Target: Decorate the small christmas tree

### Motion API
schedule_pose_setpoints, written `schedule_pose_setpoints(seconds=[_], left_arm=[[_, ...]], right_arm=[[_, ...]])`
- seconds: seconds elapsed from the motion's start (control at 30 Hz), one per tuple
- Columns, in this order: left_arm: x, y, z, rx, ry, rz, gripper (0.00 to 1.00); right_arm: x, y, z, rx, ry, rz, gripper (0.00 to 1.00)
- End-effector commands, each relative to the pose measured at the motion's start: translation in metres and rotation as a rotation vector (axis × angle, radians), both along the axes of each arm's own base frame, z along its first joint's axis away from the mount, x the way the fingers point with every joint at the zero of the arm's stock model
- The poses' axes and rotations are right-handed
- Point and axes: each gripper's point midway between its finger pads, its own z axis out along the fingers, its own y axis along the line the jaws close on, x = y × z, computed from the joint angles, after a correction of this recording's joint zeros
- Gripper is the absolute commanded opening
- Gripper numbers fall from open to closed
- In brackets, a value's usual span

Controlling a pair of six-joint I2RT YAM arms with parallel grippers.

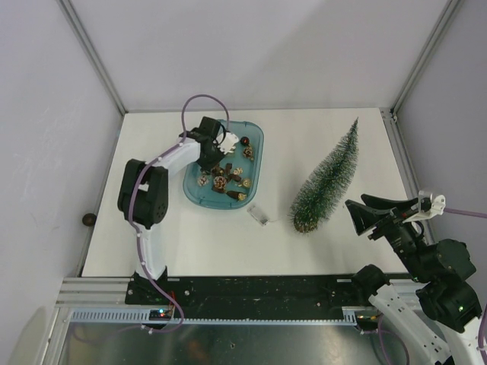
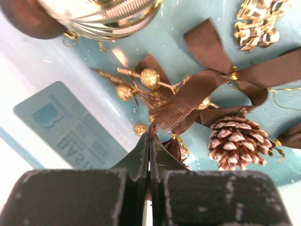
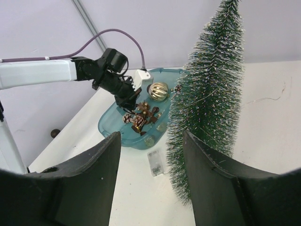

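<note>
The small christmas tree [image 1: 329, 176] [image 3: 207, 94] stands upright on the white table, right of centre, with a thin wire strung over it. My left gripper [image 1: 217, 152] [image 2: 151, 139] is down in the teal tray [image 1: 199, 196] [image 2: 178, 28]. It is shut on the end of a brown ribbon bow [image 2: 197, 92]. A frosted pinecone [image 2: 237, 141] and a striped gold ball [image 2: 103, 16] [image 3: 159, 91] lie close to it. My right gripper [image 1: 356, 202] [image 3: 151, 136] hovers open to the right of the tree, nothing between its fingers.
A small clear battery box [image 1: 259, 214] [image 3: 155, 162] lies on the table between tray and tree base. Several gold and brown ornaments fill the tray. A small dark ball [image 1: 89, 220] sits off the table's left edge. Walls enclose the table.
</note>
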Motion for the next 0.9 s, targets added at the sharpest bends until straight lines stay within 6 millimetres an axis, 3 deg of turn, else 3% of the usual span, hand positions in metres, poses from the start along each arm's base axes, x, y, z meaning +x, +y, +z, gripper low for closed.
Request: schedule_pose_setpoints(seconds=[0.0,0.13,0.23,0.43,0.53,0.67,0.87], left_arm=[[0.004,-0.012,0.063,-0.105,-0.126,0.0,0.0],[0.0,-0.03,0.105,-0.189,-0.192,-0.017,0.0],[-0.009,-0.054,0.152,-0.254,-0.261,-0.065,0.0],[-0.052,-0.121,0.243,-0.341,-0.4,-0.239,0.0],[-0.077,-0.15,0.277,-0.337,-0.467,-0.331,0.0],[-0.105,-0.178,0.32,-0.355,-0.556,-0.425,0.0],[-0.143,-0.202,0.395,-0.472,-0.694,-0.528,0.0]], right_arm=[[-0.009,-0.006,0.02,0.038,-0.057,-0.003,0.6],[-0.01,-0.006,0.021,0.04,-0.06,0.0,0.6],[-0.01,-0.005,0.022,0.042,-0.061,0.001,0.6],[-0.01,-0.005,0.023,0.044,-0.066,0.001,0.6],[-0.01,-0.005,0.024,0.046,-0.07,0.001,0.6],[-0.012,-0.006,0.026,0.052,-0.076,0.001,0.6],[-0.013,0.004,0.034,0.056,-0.103,0.051,0.63]])
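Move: The left hand already has the brown ribbon decoration with gold berries pinched low in the bin. The middle of the christmas tree it goes to stands about 35 cm to its right, 16 cm back and 15 cm higher. The big gold ball lies some 8 cm ahead and 8 cm right, a pine cone 5 cm back and 5 cm right, and the clear box 17 cm back and 18 cm right. From the idle right hand, the tree's middle is about 12 cm ahead, 5 cm left and 16 cm lower. Keeping its shut fingertips pinched on the brown ribbon, the left hand lifts the decoration out of the bin, first almost straight up, then sweeping right and a little back towards the tree while still climbing, some 33 cm up and 21 cm right in all. On the way the fingers swing from steeply down to forward and right, the wrist turning roughly 30 degrees clockwise. ##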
